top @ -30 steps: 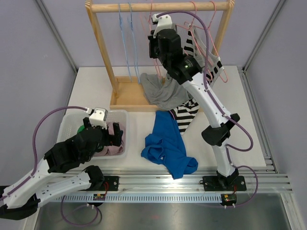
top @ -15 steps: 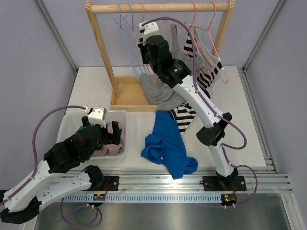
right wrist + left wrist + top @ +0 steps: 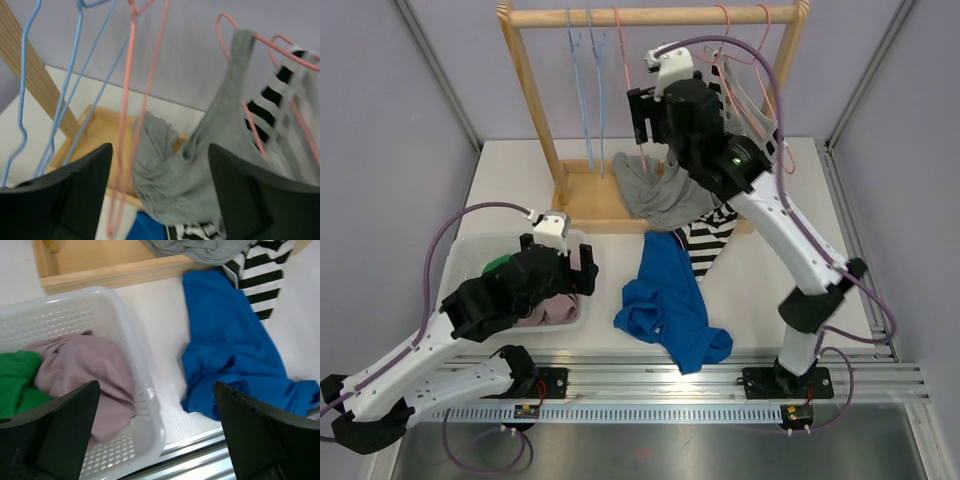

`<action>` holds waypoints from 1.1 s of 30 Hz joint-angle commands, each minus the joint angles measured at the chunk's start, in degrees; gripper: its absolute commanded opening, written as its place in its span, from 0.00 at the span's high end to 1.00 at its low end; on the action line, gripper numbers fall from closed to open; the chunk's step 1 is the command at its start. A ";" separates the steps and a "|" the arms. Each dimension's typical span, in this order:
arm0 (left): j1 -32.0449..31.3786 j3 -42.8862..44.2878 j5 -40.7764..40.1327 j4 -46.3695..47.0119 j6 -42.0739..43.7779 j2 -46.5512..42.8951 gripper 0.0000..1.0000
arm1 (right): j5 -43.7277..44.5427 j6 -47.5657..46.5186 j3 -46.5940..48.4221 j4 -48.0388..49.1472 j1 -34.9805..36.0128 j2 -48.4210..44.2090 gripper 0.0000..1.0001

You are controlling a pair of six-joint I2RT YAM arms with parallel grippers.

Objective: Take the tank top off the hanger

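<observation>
The grey tank top hangs by one strap from a pink hanger on the wooden rack. Its lower part lies bunched on the rack's base. My right gripper is open, up by the rail and above the bunched cloth, with nothing between its fingers; in the top view the right gripper is just right of an empty pink hanger. My left gripper is wide open over the near right corner of the white basket, holding nothing.
A blue shirt lies crumpled on the table beside a striped garment. Another striped top hangs behind the grey one. Two blue hangers hang at the rail's left. The basket holds pink and green clothes.
My right gripper went from shut to open, and its arm swung left and then back right along the rail. My left arm shifted right over the basket.
</observation>
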 commanded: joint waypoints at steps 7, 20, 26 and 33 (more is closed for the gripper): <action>-6.35 -2.16 9.13 21.29 -5.23 14.50 0.01 | -8.77 7.67 -37.91 4.70 0.56 -41.88 0.00; -15.58 2.24 8.61 27.99 -7.07 46.93 0.01 | -20.46 15.85 -66.94 -3.12 0.56 -72.22 0.01; -17.78 2.50 7.73 29.48 -8.74 55.73 0.12 | -17.48 16.82 -66.95 -8.92 0.56 -72.93 0.00; -18.40 4.61 -3.75 18.88 -14.27 52.23 1.00 | -18.36 16.91 -66.68 -8.49 0.56 -74.25 0.00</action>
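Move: The blue tank top lies crumpled on the table, its middle about 21 cm to the left gripper's right, barely 1 cm ahead and some 22 cm below. The white basket's middle is roughly 19 cm to that gripper's left, 6 cm ahead and 19 cm below; the striped top's hem is about 28 cm right, 17 cm ahead and 20 cm below. From the right gripper, the blue tank top is about 23 cm back, 2 cm right and 43 cm below. Bring the open left gripper right about 19 cm and steeply down some 22 cm, sideways first, tipping and rolling the wrist around 20 degrees each, and pinch the blue tank top's bunched folds shut at the bottom. Meanwhile open the right gripper fully and pull it back about 25 cm and right 17 cm, away from the bare pink hanger and rack, sinking at the end. ##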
